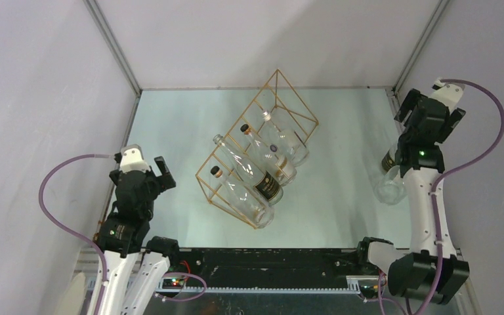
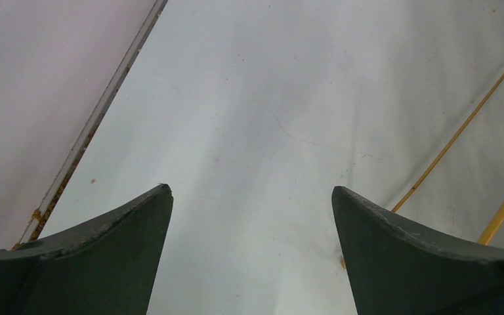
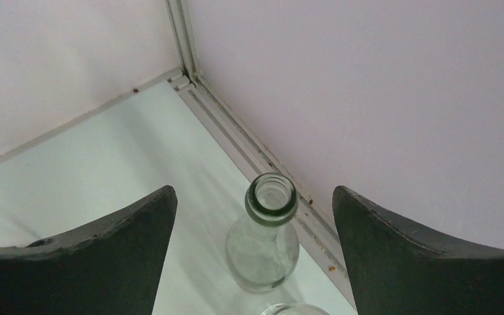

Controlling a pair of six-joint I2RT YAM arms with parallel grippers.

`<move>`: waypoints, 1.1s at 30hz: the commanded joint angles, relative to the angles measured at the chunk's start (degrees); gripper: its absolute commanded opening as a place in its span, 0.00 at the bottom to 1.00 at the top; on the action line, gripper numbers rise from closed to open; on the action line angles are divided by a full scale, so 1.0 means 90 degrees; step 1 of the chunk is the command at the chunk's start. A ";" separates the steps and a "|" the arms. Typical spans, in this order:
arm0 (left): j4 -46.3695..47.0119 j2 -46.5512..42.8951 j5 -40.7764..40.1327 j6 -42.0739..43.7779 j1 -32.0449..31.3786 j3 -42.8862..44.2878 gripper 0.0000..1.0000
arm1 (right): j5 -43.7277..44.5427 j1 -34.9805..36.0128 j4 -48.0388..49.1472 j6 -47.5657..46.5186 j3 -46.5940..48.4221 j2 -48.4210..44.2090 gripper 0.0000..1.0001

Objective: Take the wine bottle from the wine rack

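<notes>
The gold wire wine rack (image 1: 218, 159) stands mid-table with several clear wine bottles (image 1: 263, 181) lying in its cells, necks toward the far left. My right gripper (image 1: 433, 111) hangs open by the right wall. In the right wrist view, an upright clear wine bottle (image 3: 263, 246) with an open mouth stands below the right gripper (image 3: 252, 190), and neither finger touches it. A second glass rim (image 3: 295, 308) shows at the bottom edge. My left gripper (image 1: 139, 176) is open and empty at the table's left, and the left wrist view shows my left gripper (image 2: 251, 189) over bare table.
The standing bottles (image 1: 388, 188) sit close to the right wall, partly hidden by the right arm. A metal rail (image 3: 249, 147) runs along that wall into the far corner. Rack wires (image 2: 459, 131) cross the right side of the left wrist view.
</notes>
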 commanded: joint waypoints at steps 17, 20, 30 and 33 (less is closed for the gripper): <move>-0.0269 -0.0246 0.0448 0.0274 -0.0022 0.0588 0.98 | -0.1656 0.1815 -0.2241 0.0450 0.1512 -0.2468 0.91; -0.0354 -0.0312 0.0441 0.0219 -0.0022 0.0591 0.98 | -0.1932 0.2546 -0.2828 0.0631 0.1786 -0.2577 0.91; -0.0477 -0.0321 0.0517 0.0067 -0.0027 0.0761 0.98 | -0.2698 0.3720 -0.3703 0.1163 0.1884 -0.2238 0.91; -0.0349 -0.0367 0.0641 -0.0085 -0.0022 0.0650 0.98 | -0.2872 0.4060 -0.3680 0.1155 0.1688 -0.2077 0.91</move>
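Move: The open right hand is already above the two bottles it has set down; the white-capped bottle on the rack lies about 38 cm to its left, 8 cm farther out and 20 cm lower. The black-capped bottle is about 6 cm left of that one and 6 cm nearer. The dark-label bottle stands 3 cm ahead of the hand and 2 cm right. From the left hand the white-capped bottle is about 20 cm ahead and 38 cm right. The right hand, fingers staying wide open, climbs some 15 cm clear of the standing bottles while drawing back and swinging ever faster left towards the rack, then sinks about 5 cm, ending roughly 23 cm left and 13 cm back with the wrist turned some 55 degrees counter-clockwise. The left hand, also open and empty, just lifts and eases back a little. ##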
